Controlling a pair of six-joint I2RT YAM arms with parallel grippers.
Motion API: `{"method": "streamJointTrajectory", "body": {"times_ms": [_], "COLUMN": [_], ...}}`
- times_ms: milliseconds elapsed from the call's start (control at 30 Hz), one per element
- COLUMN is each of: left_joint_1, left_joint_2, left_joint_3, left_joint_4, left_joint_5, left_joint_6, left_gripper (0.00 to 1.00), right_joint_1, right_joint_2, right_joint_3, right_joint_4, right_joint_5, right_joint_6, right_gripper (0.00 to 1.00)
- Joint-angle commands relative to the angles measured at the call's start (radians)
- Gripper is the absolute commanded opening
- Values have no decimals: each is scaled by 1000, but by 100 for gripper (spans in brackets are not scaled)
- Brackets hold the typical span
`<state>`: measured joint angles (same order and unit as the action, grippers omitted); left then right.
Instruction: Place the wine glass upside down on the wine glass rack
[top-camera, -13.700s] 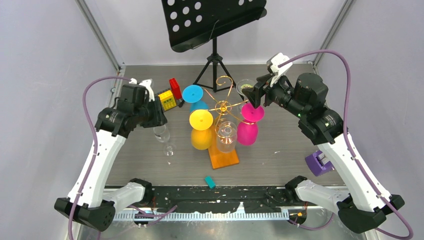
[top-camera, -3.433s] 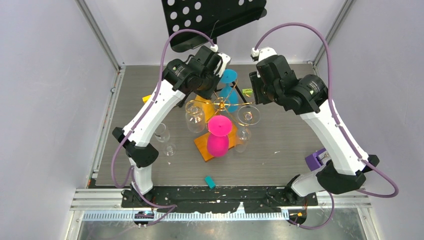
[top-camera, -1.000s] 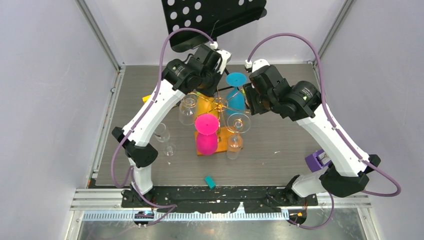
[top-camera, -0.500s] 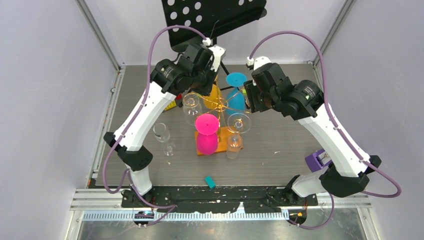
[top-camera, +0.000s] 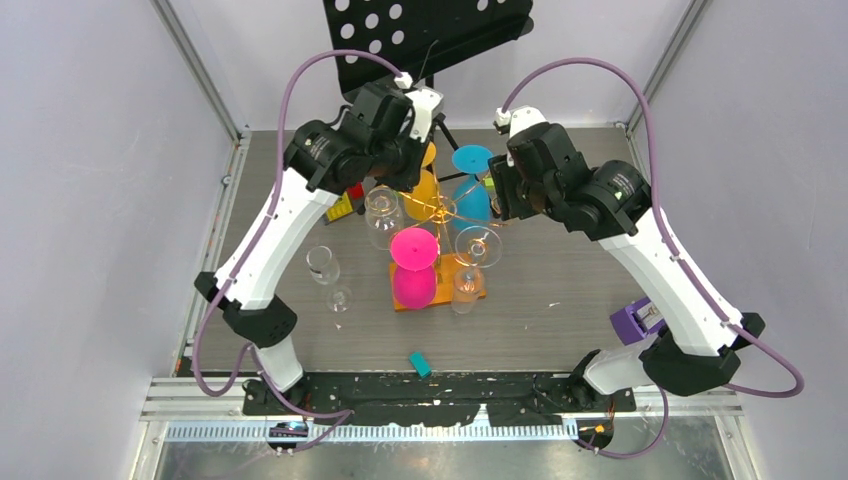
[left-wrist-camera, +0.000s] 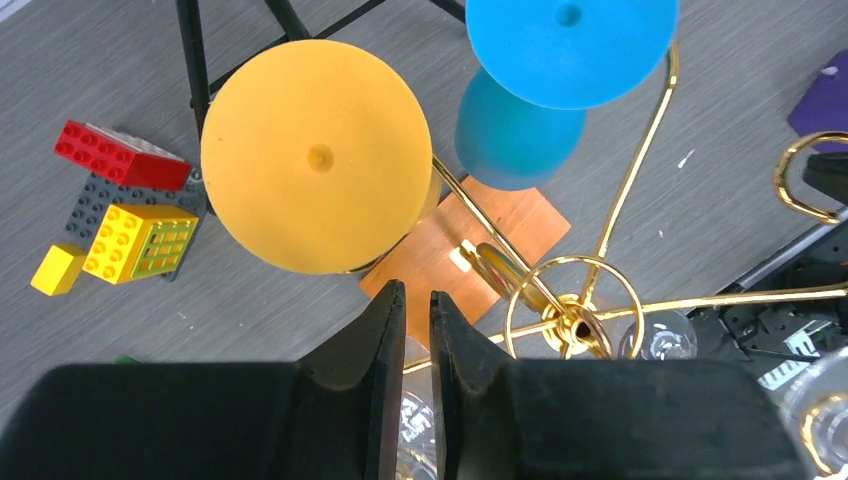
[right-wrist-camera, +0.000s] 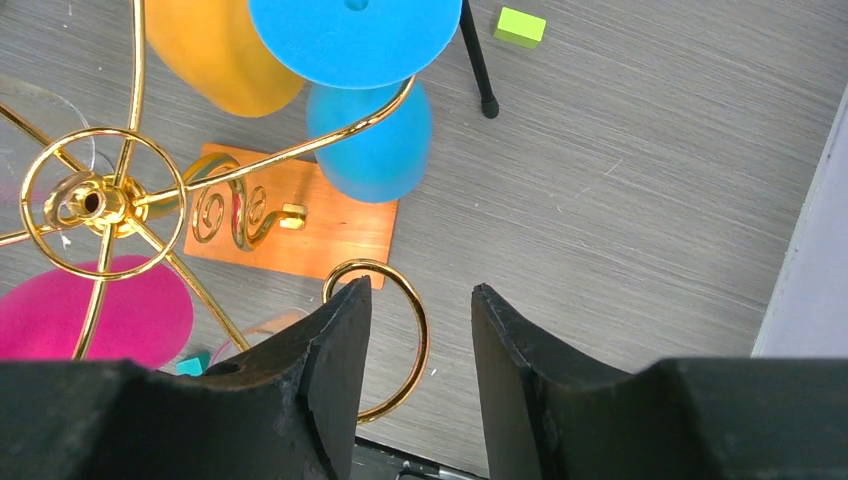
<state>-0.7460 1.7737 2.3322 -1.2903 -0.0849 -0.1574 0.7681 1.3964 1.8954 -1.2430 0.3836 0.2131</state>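
Observation:
The wine glass rack (top-camera: 440, 210) is gold wire on an orange base (right-wrist-camera: 340, 235). It carries upside-down yellow (top-camera: 425, 185), blue (top-camera: 472, 195) and pink (top-camera: 413, 265) glasses. A clear one (top-camera: 478, 245) also hangs on it. A clear wine glass (top-camera: 380, 208) hangs at its left arm. My left gripper (left-wrist-camera: 417, 292) reaches down over that glass from behind, jaws closed to a thin slit. Clear glass (left-wrist-camera: 415, 430) shows in the slit. My right gripper (right-wrist-camera: 420, 290) is open beside the blue glass. A gold end loop (right-wrist-camera: 385, 340) lies between its fingers, touching neither.
Another clear wine glass (top-camera: 325, 268) sits on the table to the left. A black music stand (top-camera: 430, 40) stands at the back, its tripod legs behind the rack. Toy bricks (left-wrist-camera: 125, 230), a green block (right-wrist-camera: 521, 27), a teal block (top-camera: 420, 364) and a purple object (top-camera: 635, 325) lie around.
My left arm has swung left and risen, uncovering the yellow glass. The clear glass under it shifted slightly to the right. The right arm and the rack base barely moved.

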Motion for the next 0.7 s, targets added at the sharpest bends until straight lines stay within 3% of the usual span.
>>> {"method": "streamJointTrajectory", "body": {"times_ms": [0,267,433,667], "left_joint_1": [5,5,5,59], "left_joint_2": [-79,-158,-229,-499], "left_joint_3": [-6,-48,-88,-418], "left_joint_4": [58,155,188,279], "left_joint_5": [59,120,15,-210], "left_joint_6": [-11,-17,-25,-137], "left_gripper": [17,19,22,51], "right_joint_1": [-6,-12,-14,-13], "right_joint_2": [-49,-75,-103,-158], "right_joint_3": [40,33,7,-56], "right_joint_4": [59,110,151,231], "right_joint_5": [22,36,47,59], "right_joint_6": [-9,-14,-24,-47], "right_gripper": [49,48,48,48]}}
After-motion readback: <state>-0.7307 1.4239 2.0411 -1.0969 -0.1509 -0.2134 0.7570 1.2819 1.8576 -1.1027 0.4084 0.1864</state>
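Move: On the table, the standing clear glass lies some 14 cm to the left hand's left, 12 cm back and about 26 cm below. The left hand is beside the rack: the orange glass's middle is about 2 cm ahead, 1 cm right and 5 cm below, the hung clear glass 4 cm back, 3 cm left and 11 cm below. From the right hand, the standing glass lies 8 cm back, 29 cm left and 26 cm below, and the rack's empty ring 2 cm back, 1 cm left and 2 cm below. Rising empty from among the hung glasses, the left hand climbs about 6 cm while easing back some 3 cm, then swings 5 cm left, away from the rack's hub, tilting its fingers up roughly 15 degrees and opening them from nearly shut to about half. The right hand lifts about 4 cm off the empty ring and tips up some 10 degrees, fingers still half open. ##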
